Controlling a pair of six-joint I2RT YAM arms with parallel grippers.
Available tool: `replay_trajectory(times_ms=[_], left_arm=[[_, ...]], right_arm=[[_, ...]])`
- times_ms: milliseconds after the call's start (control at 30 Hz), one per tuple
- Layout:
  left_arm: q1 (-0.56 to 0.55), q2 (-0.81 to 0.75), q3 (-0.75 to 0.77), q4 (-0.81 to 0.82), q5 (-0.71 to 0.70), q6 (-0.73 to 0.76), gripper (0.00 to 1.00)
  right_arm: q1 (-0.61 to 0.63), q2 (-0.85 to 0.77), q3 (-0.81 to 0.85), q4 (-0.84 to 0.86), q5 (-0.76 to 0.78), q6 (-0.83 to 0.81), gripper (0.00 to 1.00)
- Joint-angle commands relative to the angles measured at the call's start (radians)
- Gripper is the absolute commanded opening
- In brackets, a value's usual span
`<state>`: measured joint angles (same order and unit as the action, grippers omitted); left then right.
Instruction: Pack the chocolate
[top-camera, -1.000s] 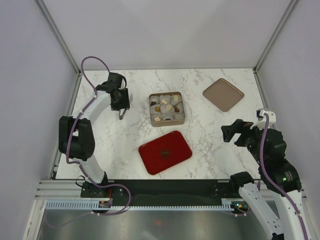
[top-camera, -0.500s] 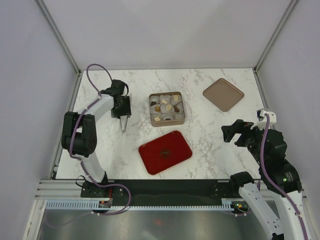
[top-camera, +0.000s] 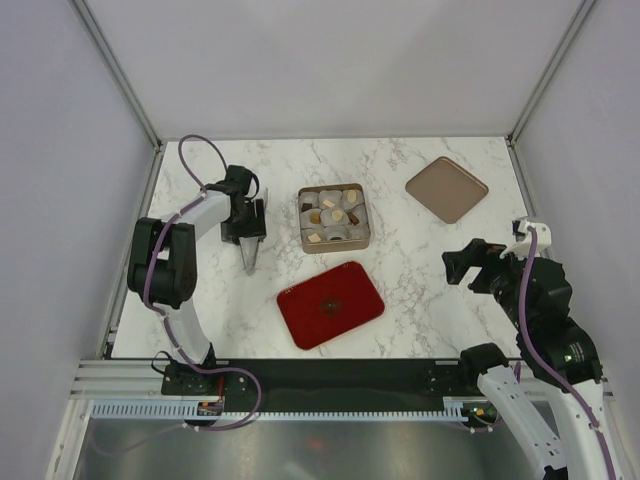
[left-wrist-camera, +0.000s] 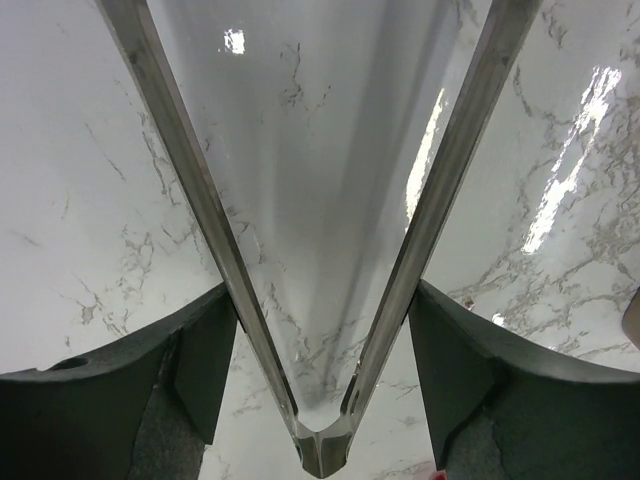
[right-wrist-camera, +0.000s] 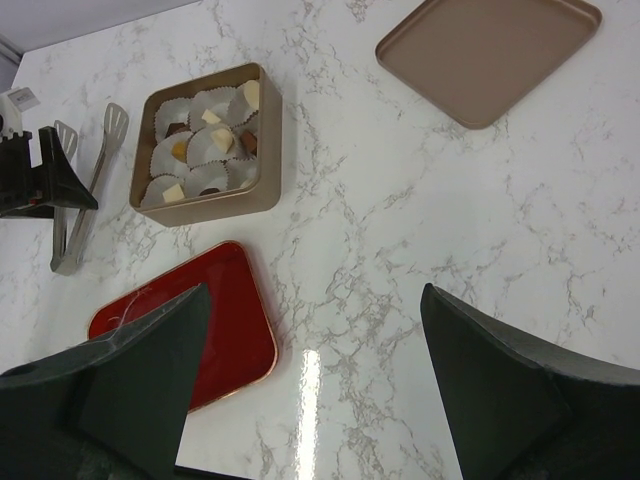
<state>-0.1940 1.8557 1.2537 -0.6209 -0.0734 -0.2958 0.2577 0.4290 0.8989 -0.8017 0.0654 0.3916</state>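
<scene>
The chocolate (top-camera: 338, 214) lies as small dark, tan and cream pieces in paper cups inside a gold square box (top-camera: 304, 232), also seen as chocolate (right-wrist-camera: 210, 117) in the right wrist view. My left gripper (top-camera: 247, 235) sits low over the table left of the box. Its jaws stand wide on either side of metal tongs (left-wrist-camera: 200, 200), whose arms spread out to the fingers (left-wrist-camera: 200, 350). The tongs (right-wrist-camera: 80, 215) lie on the marble, hinge toward me. My right gripper (right-wrist-camera: 315, 290) hovers open and empty at the right.
A red tray (top-camera: 350, 315) lies in front of the box. The box's tan lid (top-camera: 446, 189) rests at the back right. Frame posts and white walls ring the marble table (top-camera: 420, 270).
My left gripper has come toward me and down with the tongs. Its jaws have widened and the tongs' arms have spread. The right arm has not moved.
</scene>
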Motion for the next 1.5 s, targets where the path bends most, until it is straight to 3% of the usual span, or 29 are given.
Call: replay_trajectory(times_ms=[0,67,100,133,167,333,467,633,767,900,1133,1267,1467], left_arm=[[0.002,-0.035,0.027,-0.005,-0.014,-0.025,0.76],[0.002,-0.050,0.036,-0.022,-0.009,-0.025,0.80],[0.002,-0.064,0.042,-0.031,-0.005,-0.020,0.86],[0.002,-0.072,0.053,-0.040,-0.002,-0.013,0.98],[0.002,-0.078,0.058,-0.048,-0.005,-0.008,1.00],[0.002,-0.156,0.073,-0.085,0.010,-0.003,1.00],[0.002,-0.272,0.078,-0.091,0.137,0.003,1.00],[-0.002,-0.453,0.026,-0.073,0.367,0.037,1.00],[-0.001,-0.604,-0.072,-0.047,0.411,0.053,1.00],[-0.001,-0.737,-0.236,0.024,0.488,0.050,1.00],[-0.002,-0.790,-0.324,0.066,0.521,0.038,1.00],[-0.002,-0.817,-0.332,0.067,0.498,0.043,1.00],[-0.002,-0.799,-0.332,0.066,0.484,0.043,1.00]], right_arm=[[0.003,0.027,0.000,0.029,0.004,-0.008,0.94],[0.002,0.043,0.005,0.027,0.005,-0.004,0.94],[0.002,0.063,0.006,0.027,0.005,0.000,0.94],[0.002,0.074,0.015,0.027,0.002,0.004,0.94],[0.002,0.088,0.021,0.027,0.001,0.013,0.94],[0.002,0.200,0.089,0.061,-0.019,0.072,0.93],[0.000,0.365,0.159,0.128,0.036,0.125,0.91],[-0.001,0.735,0.389,0.171,0.219,0.127,0.82],[-0.006,1.009,0.593,0.171,0.315,0.185,0.67],[-0.009,1.300,0.793,0.167,0.365,0.254,0.61],[-0.032,1.619,1.060,0.118,0.484,0.368,0.54],[-0.054,1.790,1.144,0.110,0.435,0.397,0.50],[-0.075,1.924,1.209,0.156,0.390,0.428,0.49]])
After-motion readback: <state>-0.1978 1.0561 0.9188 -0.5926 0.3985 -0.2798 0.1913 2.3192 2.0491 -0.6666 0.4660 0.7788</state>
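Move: My left hand's fingertips still straddle the tongs, whose middle is about 3 cm ahead, 1 cm right and 2 cm below; the chocolate box sits some 6 cm ahead and 17 cm right, the red tray 13 cm back and 16 cm right. From my raised right hand the brown lid lies roughly 36 cm ahead, 7 cm right and 26 cm below; the box stands 27 cm ahead and 16 cm left. I reach my right hand about 38 cm forward, then increasingly down towards the brown lid's left corner, turning some 35 degrees clockwise, tipping the fingers down and half closing them, still short of touching. My left hand opens fully off the tongs, rises, draws back and rightwards, then sinks slightly, its fingers tilting up forward. ##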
